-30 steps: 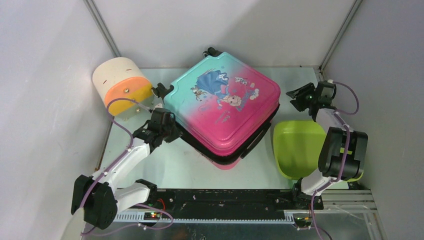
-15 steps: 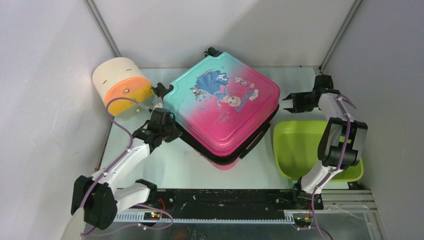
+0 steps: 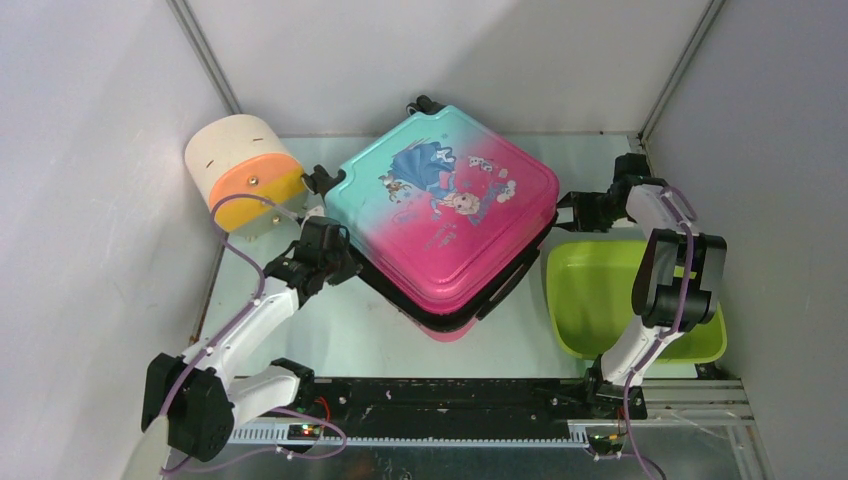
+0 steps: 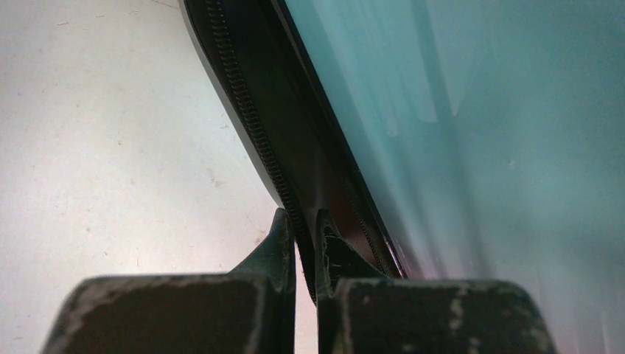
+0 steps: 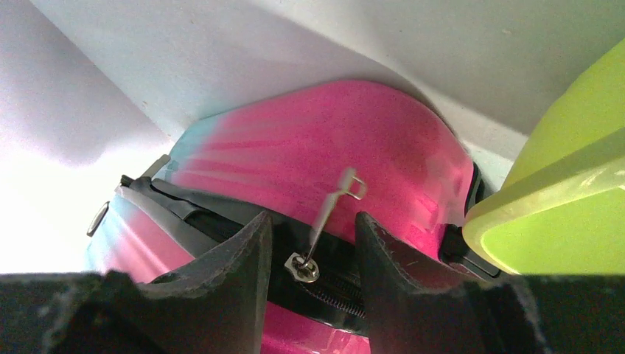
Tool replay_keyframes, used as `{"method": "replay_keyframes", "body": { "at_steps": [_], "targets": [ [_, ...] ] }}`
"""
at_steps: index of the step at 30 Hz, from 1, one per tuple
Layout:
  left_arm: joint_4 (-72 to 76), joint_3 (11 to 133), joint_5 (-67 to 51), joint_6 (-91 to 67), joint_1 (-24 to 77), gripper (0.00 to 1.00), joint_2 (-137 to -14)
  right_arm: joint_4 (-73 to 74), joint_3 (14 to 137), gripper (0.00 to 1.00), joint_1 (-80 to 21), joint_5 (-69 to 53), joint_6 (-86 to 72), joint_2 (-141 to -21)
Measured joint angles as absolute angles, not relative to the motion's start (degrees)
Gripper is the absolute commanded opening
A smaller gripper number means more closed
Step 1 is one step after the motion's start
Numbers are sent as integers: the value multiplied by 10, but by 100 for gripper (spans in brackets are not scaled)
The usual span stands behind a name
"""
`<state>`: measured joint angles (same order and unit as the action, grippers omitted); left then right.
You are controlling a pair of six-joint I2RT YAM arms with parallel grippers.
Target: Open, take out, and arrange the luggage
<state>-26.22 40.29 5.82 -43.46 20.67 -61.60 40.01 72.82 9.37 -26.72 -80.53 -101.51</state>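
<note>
The luggage (image 3: 445, 215) lies flat mid-table, its pink-to-teal printed shell facing up. My left gripper (image 3: 335, 257) is at its left side. In the left wrist view that gripper (image 4: 306, 236) is shut on the black zipper band (image 4: 254, 125) below the teal shell (image 4: 479, 133). My right gripper (image 3: 570, 212) is at the luggage's right corner, open. In the right wrist view it (image 5: 313, 225) straddles the metal zipper slider (image 5: 304, 267). The pull tab (image 5: 335, 200) stands up between the fingers (image 5: 243, 254) without touching either one. The seam shows as a dark gap along the front edge.
A cream-and-orange cylinder (image 3: 245, 170) stands at the back left, close to the luggage's left corner. A lime-green tub (image 3: 620, 300) sits right of the luggage under my right arm, its rim (image 5: 560, 214) next to the right fingers. Walls close in on three sides.
My right gripper has swung down and left from the back right corner to the luggage's right corner, now framing the zipper slider. The left arm and the luggage have not moved.
</note>
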Motion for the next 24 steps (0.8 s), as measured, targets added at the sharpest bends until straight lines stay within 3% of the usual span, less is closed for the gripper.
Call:
{"method": "replay_keyframes", "body": {
  "at_steps": [3, 5, 8, 10, 24],
  "targets": [
    [-262, 403, 58, -434, 207, 0, -616, 400, 728, 43, 92, -270, -810, -1016],
    [-262, 403, 58, -434, 207, 0, -616, 401, 728, 33, 91, -268, -812, -1016],
    [-262, 403, 59, -434, 207, 0, -616, 400, 728, 6, 90, -263, -821, -1016],
    [-262, 403, 61, -433, 206, 0, -615, 400, 729, 0, 89, -260, -823, -1016],
    [-266, 403, 59, -404, 206, 0, -615, 321, 729, 0, 86, -238, -743, -1020]
  ]
}}
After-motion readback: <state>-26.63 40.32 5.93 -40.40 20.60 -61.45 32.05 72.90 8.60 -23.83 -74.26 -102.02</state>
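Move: Between the right hand's half-open fingers, about 1 cm to its left and at its height, hangs the metal zipper pull on the luggage's seam by the right-hand corner. The luggage's middle lies some 22 cm left, about 1 cm back; its black handle is roughly 15 cm back and 9 cm left. The green tray's middle lies about 19 cm back, 15 cm right and 8 cm lower. From the left hand the pull is some 12 cm ahead and 38 cm right, level with it. Pinching the zipper pull, the right hand shuts its fingers almost in place, then draws the pull forward about 2.5 cm, drifting slightly right, away from the tray along the luggage's far right side, while the wrist tips its fingers some 10 degrees more forward. The left hand stays, its shut fingertips still at the seam on the luggage's left side, rolling only slightly. ##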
